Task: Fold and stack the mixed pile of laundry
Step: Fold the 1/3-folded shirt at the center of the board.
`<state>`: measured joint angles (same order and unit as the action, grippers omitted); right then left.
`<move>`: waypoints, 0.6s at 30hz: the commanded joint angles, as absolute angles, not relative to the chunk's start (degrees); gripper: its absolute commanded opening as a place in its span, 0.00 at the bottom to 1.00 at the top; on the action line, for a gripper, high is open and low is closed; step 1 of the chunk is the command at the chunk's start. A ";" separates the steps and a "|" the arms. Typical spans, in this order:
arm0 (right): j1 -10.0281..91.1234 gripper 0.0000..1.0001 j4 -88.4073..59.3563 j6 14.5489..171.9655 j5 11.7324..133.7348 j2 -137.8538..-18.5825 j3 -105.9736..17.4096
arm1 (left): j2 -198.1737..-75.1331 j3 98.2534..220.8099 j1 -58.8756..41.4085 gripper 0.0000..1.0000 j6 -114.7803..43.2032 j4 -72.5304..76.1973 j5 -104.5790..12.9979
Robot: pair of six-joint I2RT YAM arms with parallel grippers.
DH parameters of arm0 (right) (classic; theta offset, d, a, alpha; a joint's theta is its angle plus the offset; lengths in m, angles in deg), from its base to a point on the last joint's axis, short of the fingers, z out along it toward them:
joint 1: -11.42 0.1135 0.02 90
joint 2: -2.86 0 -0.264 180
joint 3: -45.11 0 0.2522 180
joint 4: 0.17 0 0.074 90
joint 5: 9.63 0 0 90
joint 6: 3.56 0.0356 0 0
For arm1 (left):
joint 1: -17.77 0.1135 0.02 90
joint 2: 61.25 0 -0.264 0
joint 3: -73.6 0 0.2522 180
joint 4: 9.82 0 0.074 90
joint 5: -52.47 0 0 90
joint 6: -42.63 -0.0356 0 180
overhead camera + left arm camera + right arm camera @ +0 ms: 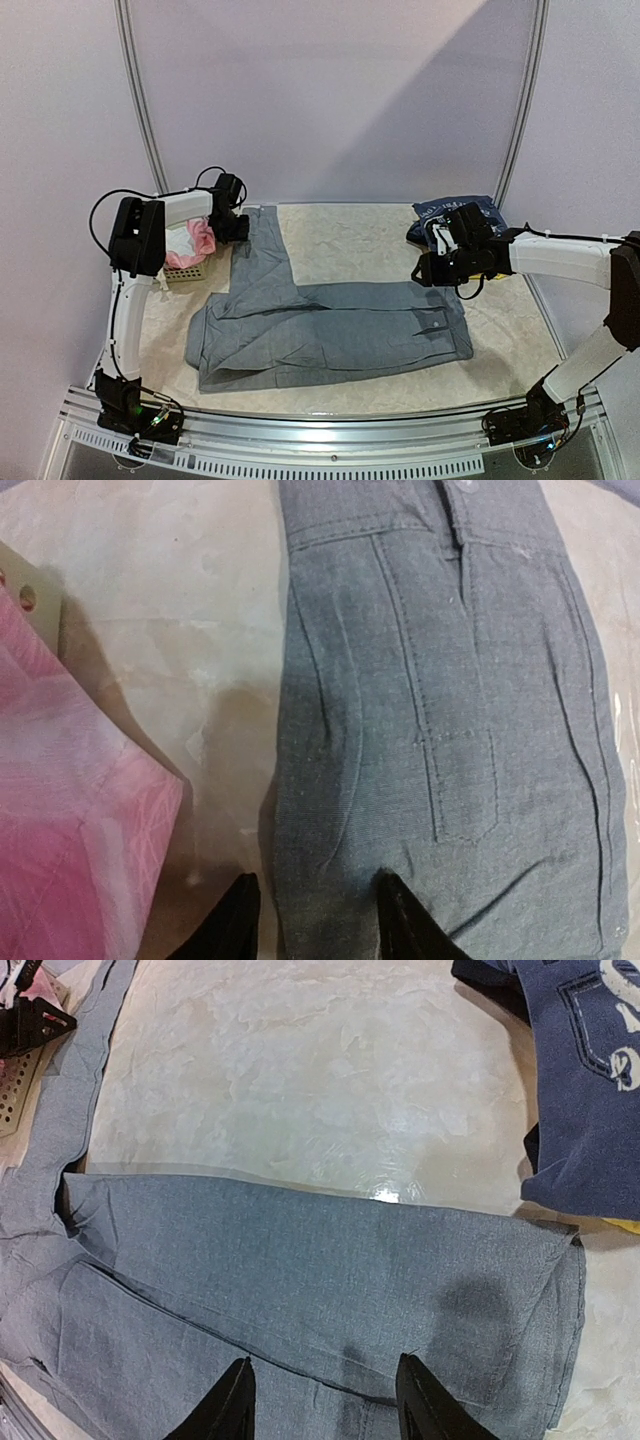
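Note:
A grey shirt lies flat in an L shape, the body (300, 1260) running right and a sleeve reaching back left. My left gripper (240, 228) hovers low at that back end, its jaws (320, 920) open astride the sleeve's left edge, one finger over bare table. Over the right end of the shirt body my right gripper (425, 270) is open (325, 1400), nothing held. A navy printed tee (470, 212) (580, 1080) is bunched at the back right. Pink and white pieces (195, 242) (70, 810) sit at the left.
A small pale lattice basket (188, 272) (15, 1080) holds the pink and white cloth beside the left arm. The table has a crinkled beige cover (350, 245). Curved frame poles (140, 100) rise at the back, and a metal rail (330, 430) runs along the near edge.

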<state>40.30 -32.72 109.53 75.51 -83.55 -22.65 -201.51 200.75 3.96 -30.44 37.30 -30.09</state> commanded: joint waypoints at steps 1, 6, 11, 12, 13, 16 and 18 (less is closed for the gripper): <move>40.81 0.48 -32.32 109.67 75.30 -83.80 -22.52 | -203.70 202.82 4.67 0.38 -29.42 40.26 -30.47; 40.83 0.49 -32.50 109.69 75.28 -83.63 -22.45 | -203.70 202.33 4.64 0.15 -29.54 38.62 -34.73; 40.93 0.49 -32.76 109.71 75.19 -83.45 -22.69 | -201.17 199.20 4.45 0.00 -29.93 35.05 -36.80; 40.94 0.49 -32.78 109.65 75.23 -83.28 -22.70 | -199.91 198.23 4.46 0.00 -29.83 34.34 -37.02; 40.91 0.49 -32.79 109.69 75.26 -83.21 -22.76 | -198.84 196.91 4.39 0.00 -29.86 33.37 -37.08; 40.90 0.49 -33.00 109.65 75.56 -82.90 -22.88 | -195.29 193.84 3.98 0.00 -30.02 31.60 -37.09; 40.95 0.49 -33.09 109.68 75.84 -82.63 -23.04 | -192.69 191.86 3.48 0.00 -30.22 30.66 -37.08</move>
<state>40.35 -32.80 109.53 75.51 -83.55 -22.65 -198.67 195.13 4.09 -29.76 32.93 -35.77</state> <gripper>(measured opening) 0.492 0.007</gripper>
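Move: The shirt's outstretched left sleeve lies directly under the left gripper, its left edge between the open fingers and about 1 cm below the hand point. The sleeve's cuff end is some 9 cm ahead and 4 cm to the right, and the pink cloth in the basket is roughly 9 cm to the left, level with the gripper fore and aft and standing about 4 cm higher. From the idle right gripper, the sleeve edge lies about 24 cm ahead, 37 cm left and 10 cm lower. Hold the left gripper down at the sleeve and close its half-open fingers fully, pinching the left edge of the cloth. While closing, let the hand ease about 1.5 cm to the right, rolling some 5 degrees so its left side dips. Once shut, keep the pinch and start drawing back about 1 cm towards the base. ##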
